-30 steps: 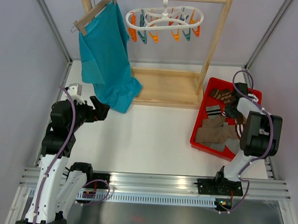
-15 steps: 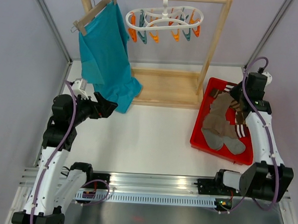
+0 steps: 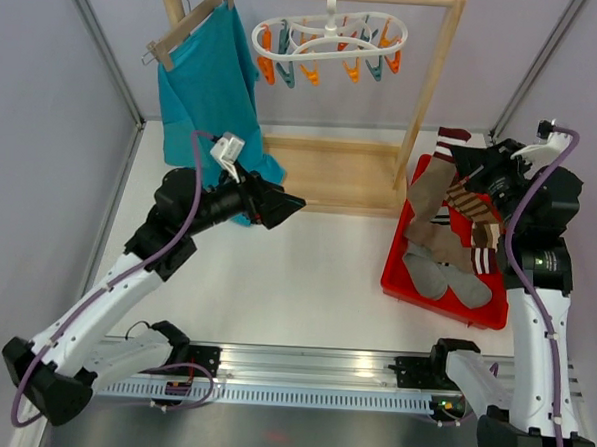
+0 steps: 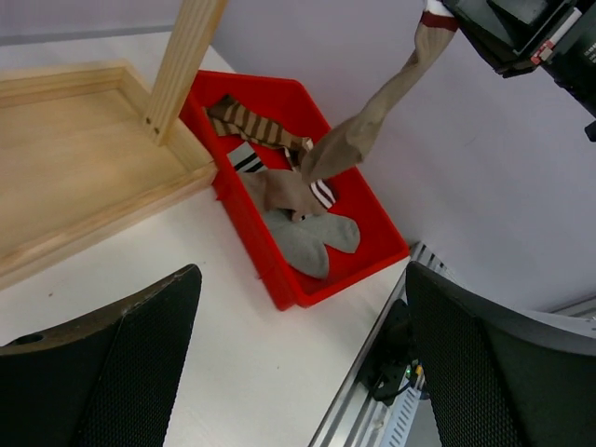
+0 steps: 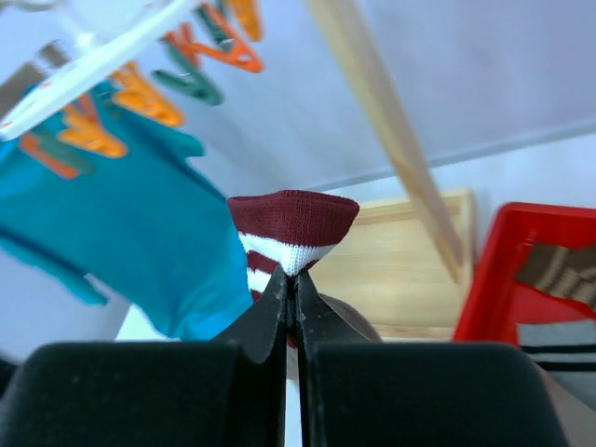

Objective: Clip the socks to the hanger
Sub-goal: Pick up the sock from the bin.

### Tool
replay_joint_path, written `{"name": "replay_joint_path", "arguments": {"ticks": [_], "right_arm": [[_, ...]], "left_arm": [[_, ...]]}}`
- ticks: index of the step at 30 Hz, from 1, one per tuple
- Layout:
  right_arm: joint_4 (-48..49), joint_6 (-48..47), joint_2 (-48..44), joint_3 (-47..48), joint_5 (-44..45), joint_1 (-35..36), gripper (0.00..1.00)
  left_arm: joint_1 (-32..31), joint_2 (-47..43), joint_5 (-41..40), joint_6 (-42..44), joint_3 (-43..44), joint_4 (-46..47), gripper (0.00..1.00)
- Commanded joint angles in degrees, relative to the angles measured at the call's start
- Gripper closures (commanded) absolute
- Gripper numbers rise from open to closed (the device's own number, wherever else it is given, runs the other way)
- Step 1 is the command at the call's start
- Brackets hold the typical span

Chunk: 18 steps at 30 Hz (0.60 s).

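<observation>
My right gripper (image 3: 462, 152) is shut on the maroon-and-white striped cuff of a taupe sock (image 3: 427, 195). The sock hangs from it over the back left corner of the red bin (image 3: 496, 320), its foot hanging clear of the pile. In the right wrist view the cuff (image 5: 293, 219) sticks up out of the closed gripper (image 5: 292, 279). Several more socks (image 3: 446, 276) lie in the bin. The white hanger (image 3: 330, 35) hangs from the rack's top bar with orange and teal clips (image 3: 308, 72). My left gripper (image 3: 284, 205) is open and empty over the table, pointing at the bin (image 4: 279, 289).
A teal shirt (image 3: 210, 99) on a wooden hanger hangs at the rack's left end, close behind my left arm. The wooden rack base (image 3: 331, 175) and its right post (image 3: 431, 80) stand between the bin and the hanger. Grey walls close in both sides.
My right gripper has risen from the bin with the sock, pulling it up and to the back. My left arm has reached forward and right, from the table's left side toward the middle.
</observation>
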Motion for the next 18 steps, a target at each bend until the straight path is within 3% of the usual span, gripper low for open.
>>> {"name": "replay_joint_path", "arguments": {"ticks": [1,9,18], "right_arm": [[3.3,2.0,-0.8,3.4,-8.3,1.3,1.00],[5.6,6.2,-1.9,4.3,-12.0,3.9,1.00],[9.3,6.9,0.6,3.5,-7.7,16.1,1.00]], "left_arm": [[-2.6,4.0,0.3,-3.8,2.6,16.8,0.07],[-6.4,13.6,3.8,-3.7,10.4,23.5,0.17],[-10.5,19.9,3.9,-1.6,16.4,24.0,0.27]]}}
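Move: The brown sock's maroon-and-white cuff is already pinched in the right hand's closed fingertips. From the right hand the clip hanger is about 24 cm left, 16 cm ahead and 8 cm higher; the red bin lies some 38 cm below, about 9 cm right and level fore-and-aft. The empty left hand has the held cuff about 28 cm to its right, 8 cm ahead and 6 cm up; the hanger is some 24 cm ahead, 4 cm right and 14 cm up. Still pinching the sock by its cuff, the right hand carries it about 10 cm left, rising and drawing back some 4 cm each, and swings its fingers roughly 20 degrees counter-clockwise. The left hand comes to meet the cuff, going about 10 cm right and 8 cm up, turning clockwise and tipping its fingers upward as they partly close, without touching the sock. ##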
